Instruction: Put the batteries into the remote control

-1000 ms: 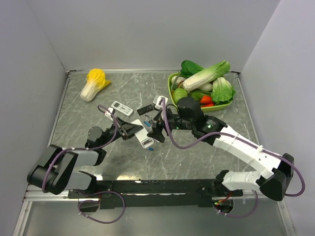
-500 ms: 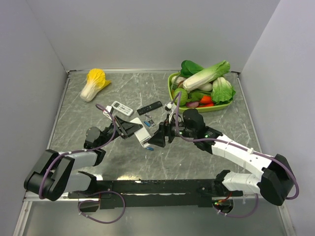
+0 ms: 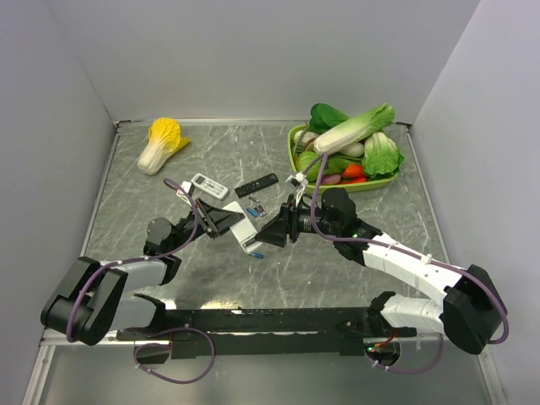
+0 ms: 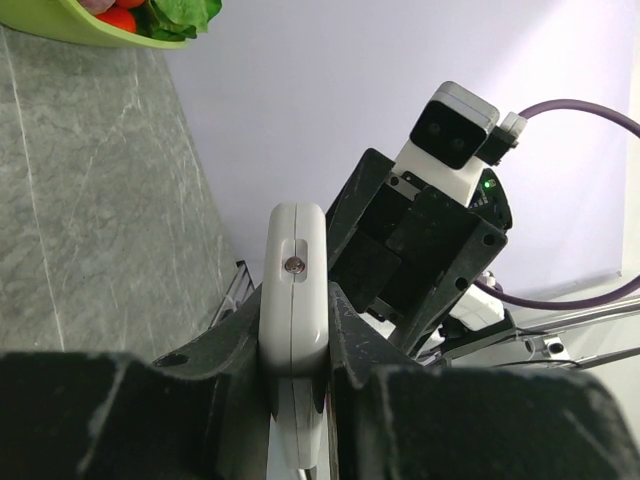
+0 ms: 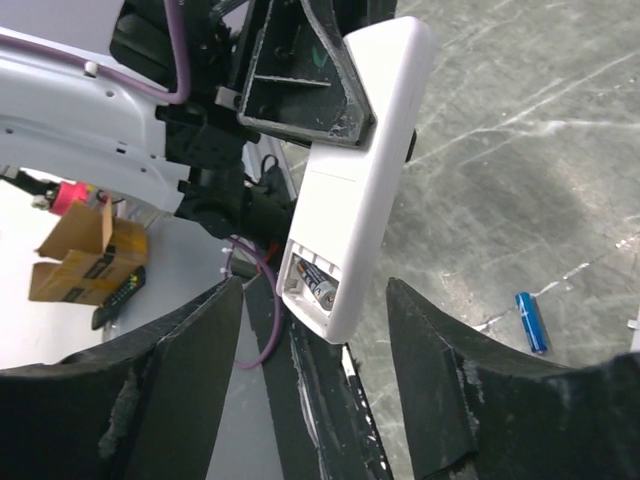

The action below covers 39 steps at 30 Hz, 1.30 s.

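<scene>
My left gripper [image 3: 223, 221] is shut on the remote control [image 3: 244, 233], clamping its front and back faces and holding it tilted above the table. In the right wrist view the remote's plain white back [image 5: 370, 170] faces me. Its battery bay is open at the lower end, with one battery [image 5: 322, 292] seated inside. My right gripper [image 5: 315, 390] is open, its fingers either side of that end without touching it. A blue battery [image 5: 531, 322] lies on the table just below the remote [image 3: 256, 253]. More batteries [image 3: 256, 207] lie behind it.
A small white remote [image 3: 208, 186] and a slim black remote [image 3: 256, 185] lie behind the grippers. A green basket [image 3: 294, 157] of vegetables stands at the back right, a yellow cabbage [image 3: 162, 143] at the back left. Grey walls enclose the table.
My right arm has dropped lower, bringing its fingers round the remote's open end while the jaws narrowed. The left gripper and remote have stayed put.
</scene>
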{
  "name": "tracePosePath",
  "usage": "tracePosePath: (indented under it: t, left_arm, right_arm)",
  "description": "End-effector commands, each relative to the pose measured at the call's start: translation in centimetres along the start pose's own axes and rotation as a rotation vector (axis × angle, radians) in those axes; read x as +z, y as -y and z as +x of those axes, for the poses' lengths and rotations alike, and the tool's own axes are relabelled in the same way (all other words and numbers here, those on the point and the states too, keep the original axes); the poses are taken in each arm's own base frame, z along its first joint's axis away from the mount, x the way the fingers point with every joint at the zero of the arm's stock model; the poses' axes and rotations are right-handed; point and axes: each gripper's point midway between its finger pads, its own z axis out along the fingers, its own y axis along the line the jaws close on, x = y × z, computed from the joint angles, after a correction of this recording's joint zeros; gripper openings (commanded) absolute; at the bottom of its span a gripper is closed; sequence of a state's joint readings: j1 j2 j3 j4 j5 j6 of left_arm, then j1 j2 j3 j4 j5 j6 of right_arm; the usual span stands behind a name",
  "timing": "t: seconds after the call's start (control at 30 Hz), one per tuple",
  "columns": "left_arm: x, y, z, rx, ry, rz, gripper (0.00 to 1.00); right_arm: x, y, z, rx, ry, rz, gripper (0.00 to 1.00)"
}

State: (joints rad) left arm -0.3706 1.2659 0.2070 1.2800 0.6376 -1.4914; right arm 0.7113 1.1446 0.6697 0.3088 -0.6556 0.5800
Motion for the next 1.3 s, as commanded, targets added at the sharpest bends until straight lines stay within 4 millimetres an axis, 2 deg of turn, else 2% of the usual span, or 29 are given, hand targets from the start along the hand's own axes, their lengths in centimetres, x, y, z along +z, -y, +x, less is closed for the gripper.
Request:
tracePosePath:
  t: [0.0,0.87,1.0,1.07,1.27]
  left_arm:
    - [-1.3,9.4,-0.1,0.260,0.044,0.383,0.01]
    - [-1.4,10.8,-0.3,0.240,0.052,0.443,0.01]
    - [-1.4,10.8,-0.3,0.245,0.049,0.444,0.01]
    - [-1.5,10.9,-0.3,0.247,0.047,0.446,0.02]
    - [-1.5,11.2,-0.2,0.255,0.047,0.453,0.01]
  right_arm:
    - [0.0,-0.7,-0.8,-0.003,0.028,-0.055,0.63]
    - [0.8,-0.1,-0.5,0.032,-0.010,-0.081,0.46]
    - [0.9,-0.2,-0.6,0.030,-0.009,-0.089,0.37]
    - [1.0,-0.4,-0.8,0.027,-0.005,-0.100,0.30]
    - [1.3,-0.7,-1.2,0.030,-0.005,-0.127,0.20]
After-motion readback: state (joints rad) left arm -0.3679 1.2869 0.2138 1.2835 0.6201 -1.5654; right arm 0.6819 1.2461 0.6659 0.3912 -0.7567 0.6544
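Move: The white remote's battery compartment, with a battery in it, lies just off the right fingertips, about 2 cm to the hand point's left, 1 cm back and 2 cm below. A loose blue battery lies on the table some 3 cm back, 2 cm left and 12 cm below; the small battery cluster is roughly 10 cm ahead and 2 cm left at that same depth. From the left hand gripping the remote, the compartment is some 6 cm back and 5 cm right, about level. The right hand sinks about 1.5 cm, its fingers narrowing by half to pinch the left-held remote's battery end. ##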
